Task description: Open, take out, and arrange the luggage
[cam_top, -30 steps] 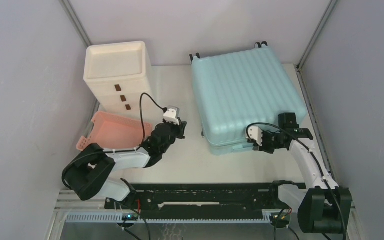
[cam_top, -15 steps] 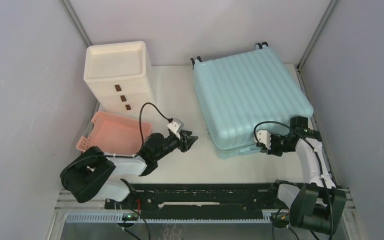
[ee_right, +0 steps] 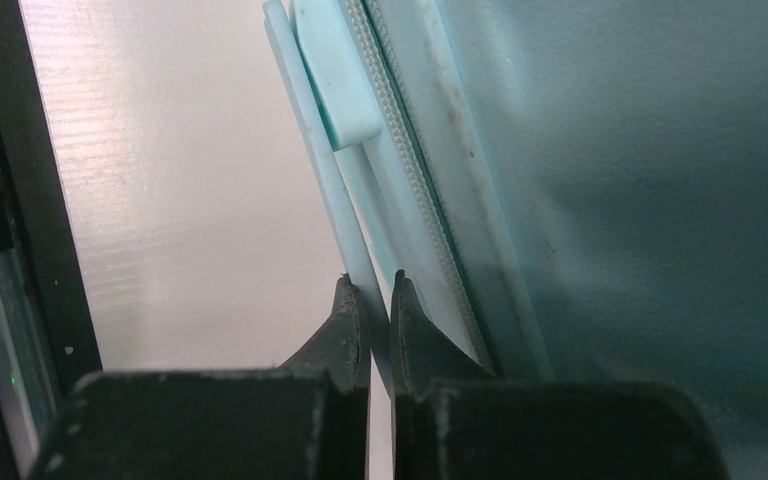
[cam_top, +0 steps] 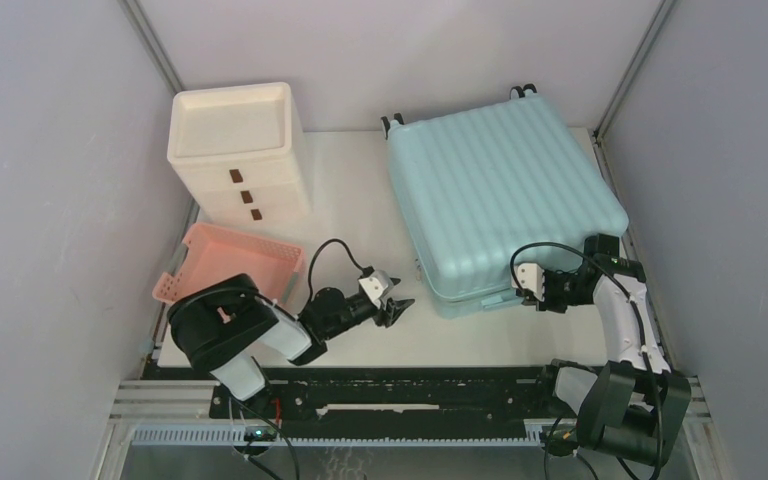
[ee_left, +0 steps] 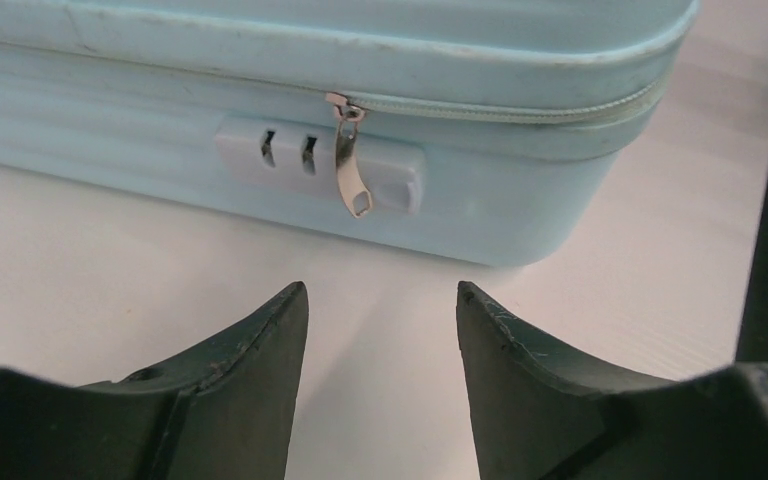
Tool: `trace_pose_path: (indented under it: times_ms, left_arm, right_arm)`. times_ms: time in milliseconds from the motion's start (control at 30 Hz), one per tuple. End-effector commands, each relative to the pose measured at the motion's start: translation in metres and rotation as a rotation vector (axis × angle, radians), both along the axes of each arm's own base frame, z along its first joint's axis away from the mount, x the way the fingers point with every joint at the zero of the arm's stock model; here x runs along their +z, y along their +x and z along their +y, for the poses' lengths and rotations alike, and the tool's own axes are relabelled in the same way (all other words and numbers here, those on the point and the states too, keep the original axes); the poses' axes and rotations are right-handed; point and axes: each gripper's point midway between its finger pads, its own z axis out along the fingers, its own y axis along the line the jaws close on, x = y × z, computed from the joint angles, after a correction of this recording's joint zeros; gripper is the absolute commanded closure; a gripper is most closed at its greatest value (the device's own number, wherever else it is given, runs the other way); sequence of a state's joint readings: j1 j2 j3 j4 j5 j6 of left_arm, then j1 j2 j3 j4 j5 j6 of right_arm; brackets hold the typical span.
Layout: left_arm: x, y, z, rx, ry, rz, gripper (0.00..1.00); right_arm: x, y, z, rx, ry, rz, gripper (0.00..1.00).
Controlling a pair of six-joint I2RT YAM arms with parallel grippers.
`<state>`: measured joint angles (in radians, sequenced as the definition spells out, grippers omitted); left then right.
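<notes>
The luggage [cam_top: 505, 195], a pale aqua ribbed hard-shell suitcase, lies flat and closed at the right of the table, wheels toward the back. My left gripper [cam_top: 400, 303] is low over the table just left of its near corner, open and empty. In the left wrist view my left gripper [ee_left: 382, 290] faces the luggage [ee_left: 260, 80], its silver zipper pull [ee_left: 348, 180] hanging over the lock block [ee_left: 390, 175]. My right gripper [cam_top: 534, 296] is at the near right side, shut on the thin aqua side handle [ee_right: 335, 90]; my right gripper [ee_right: 372, 282] pinches its strip.
A cream-white drawer cabinet [cam_top: 235, 150] stands at the back left. A shallow pink basket [cam_top: 232, 265] lies in front of it, close to the left arm. A black rail [cam_top: 390, 395] runs along the near edge. Grey walls close in both sides.
The left arm swung down toward the near edge and its gripper opened. The right gripper stayed shut and shifted right, and the luggage slid slightly right with it.
</notes>
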<state>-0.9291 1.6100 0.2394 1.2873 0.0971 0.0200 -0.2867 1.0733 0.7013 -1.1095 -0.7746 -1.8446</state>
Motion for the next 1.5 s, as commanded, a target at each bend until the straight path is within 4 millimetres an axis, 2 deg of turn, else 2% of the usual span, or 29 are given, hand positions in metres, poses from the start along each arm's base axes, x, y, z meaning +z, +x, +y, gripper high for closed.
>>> trace_pose_path:
  times_ms: [0, 333, 533, 867, 1067, 1133, 1200, 1467]
  left_arm:
    - [0.048, 0.021, -0.014, 0.030, -0.100, -0.163, 0.39]
    - [0.062, 0.025, -0.025, -0.027, -0.126, -0.201, 0.43]
    - [0.065, 0.031, -0.030, -0.058, -0.145, -0.189, 0.58]
    - [0.056, 0.028, -0.042, -0.126, -0.142, -0.151, 0.68]
    - [0.054, 0.034, -0.043, -0.114, -0.144, -0.138, 0.81]
    - [0.055, 0.037, -0.042, -0.102, -0.145, -0.137, 0.88]
    - [0.054, 0.040, -0.039, -0.082, -0.147, -0.124, 0.99]
    - [0.055, 0.055, -0.015, 0.031, -0.169, -0.080, 1.00]
  right_arm:
    - [-0.011, -0.023, -0.021, -0.157, -0.050, 0.186, 1.00]
    - [-0.011, -0.023, -0.018, -0.152, -0.030, 0.193, 1.00]
    - [-0.011, -0.022, -0.019, -0.156, -0.033, 0.192, 1.00]
    - [-0.010, -0.022, -0.020, -0.156, -0.036, 0.186, 1.00]
    - [-0.011, -0.022, -0.020, -0.162, -0.037, 0.191, 1.00]
    - [-0.011, -0.023, -0.021, -0.163, -0.035, 0.192, 1.00]
    - [-0.011, -0.023, -0.021, -0.163, -0.037, 0.192, 1.00]
    - [-0.012, -0.022, -0.036, -0.189, -0.095, 0.169, 1.00]
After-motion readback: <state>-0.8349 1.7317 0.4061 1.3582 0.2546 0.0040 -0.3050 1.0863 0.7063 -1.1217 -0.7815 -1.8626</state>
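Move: Just off the suitcase's left side, the open left hand has the metal zip pull about 3 cm ahead, 3 cm to its right and 3 cm higher. The number lock sits just under the pull, roughly 5 cm ahead of the hand, 4 cm right and 1 cm up; the suitcase's near left corner is some 8 cm right and 2 cm back. From the right hand, the zip pull lies around 24 cm left and 5 cm ahead. Rising about 3 cm while easing forward and to the right, the left hand comes up to the zip pull, its fingers tipping up slightly. The fingers go from wide open to shut, pinching the hanging tab, and the hand ends with a small creep forward and left along the zip. The right hand stays put, still gripping the carry handle. ##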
